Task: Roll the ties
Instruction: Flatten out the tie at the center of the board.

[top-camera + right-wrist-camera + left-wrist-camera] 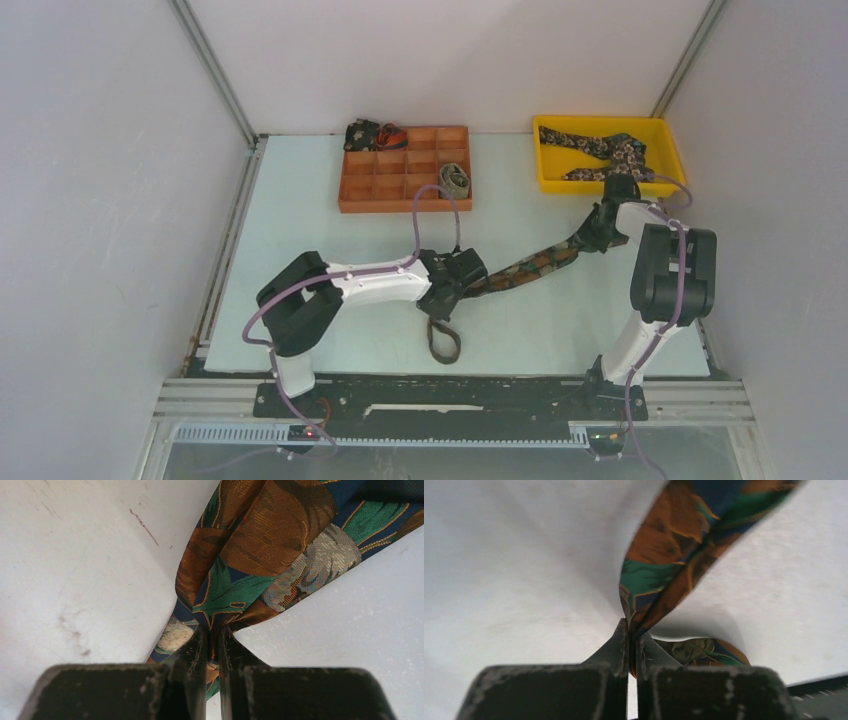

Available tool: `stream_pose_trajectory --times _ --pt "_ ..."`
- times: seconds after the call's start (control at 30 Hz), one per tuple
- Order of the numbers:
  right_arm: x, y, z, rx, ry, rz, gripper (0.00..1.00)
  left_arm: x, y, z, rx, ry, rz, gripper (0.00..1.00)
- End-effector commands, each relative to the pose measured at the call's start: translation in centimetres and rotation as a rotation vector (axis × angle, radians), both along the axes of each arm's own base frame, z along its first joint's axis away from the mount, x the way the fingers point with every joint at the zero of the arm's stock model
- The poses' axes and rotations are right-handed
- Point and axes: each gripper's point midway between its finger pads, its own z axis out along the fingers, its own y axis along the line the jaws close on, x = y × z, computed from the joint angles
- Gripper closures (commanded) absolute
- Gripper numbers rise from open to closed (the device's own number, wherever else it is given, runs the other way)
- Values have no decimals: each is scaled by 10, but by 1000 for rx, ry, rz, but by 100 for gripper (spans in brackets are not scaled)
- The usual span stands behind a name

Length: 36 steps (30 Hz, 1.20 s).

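A rust, green and navy patterned tie point(525, 266) is stretched above the table between both grippers. My left gripper point(452, 290) is shut on its narrow part point(659, 580); the thin tail point(443, 340) hangs in a loop toward the near edge. My right gripper point(598, 228) is shut on the wide part point(260, 545), which bunches at the jaws. A dark floral tie point(600, 148) lies in the yellow tray point(672, 150). A rolled olive tie point(455, 178) sits in the orange organiser point(350, 200), and a dark rolled one point(366, 133) at its back left corner.
The orange divided organiser stands at the back centre and the yellow tray at the back right. Purple cables run along both arms. White walls close in the left, back and right sides of the pale table point(290, 220).
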Motion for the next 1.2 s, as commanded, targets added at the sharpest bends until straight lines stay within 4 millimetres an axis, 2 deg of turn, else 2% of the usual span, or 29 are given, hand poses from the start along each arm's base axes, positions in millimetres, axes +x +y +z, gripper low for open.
stream_pose_trajectory --times 0.0,0.13,0.23,0.27,0.33,0.43,0.57,0.7,0.8,0.9,1.0,1.17 --pt "4 11 8 50 -39 21 100 57 55 57 238 -376 29 100" --pt "11 18 8 88 -62 30 100 77 94 80 410 -569 70 100" --pt "13 23 5 108 -65 41 100 78 109 83 491 -641 78 100" --pt "13 24 3 112 -61 45 100 77 113 82 508 -652 77 97" --pt "10 24 -1 111 -47 49 100 71 114 73 518 -644 69 78" --pt "6 23 -6 104 -21 45 100 55 102 57 479 -596 41 67" --pt "5 19 -5 96 -18 34 98 28 74 45 387 -533 -18 47" --pt "7 18 2 97 -38 32 94 8 64 48 293 -452 -2 20" --pt "8 18 8 98 -55 36 92 -3 59 59 198 -402 50 2" --pt "9 19 15 100 -67 43 91 -17 50 66 87 -315 97 0" --pt "9 21 21 94 -70 56 91 -27 49 62 13 -223 153 0" --pt "8 22 27 86 -80 65 91 -27 61 54 -82 -129 240 0"
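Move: The left hand already pinches the tie just above the board; its narrow tail loops about 7 cm behind these fingers, with no sideways offset. The rolled tie is roughly 29 cm ahead and 2 cm right of the left hand. From the right hand, which still pinches the wide end, that tail loop lies some 27 cm back and 31 cm left; the yellow bin's middle is about 20 cm ahead and 4 cm right. Left hand swings the tie forward-left and up 10 cm, opens, draws back; right, pinching, shifts 3 cm left. ##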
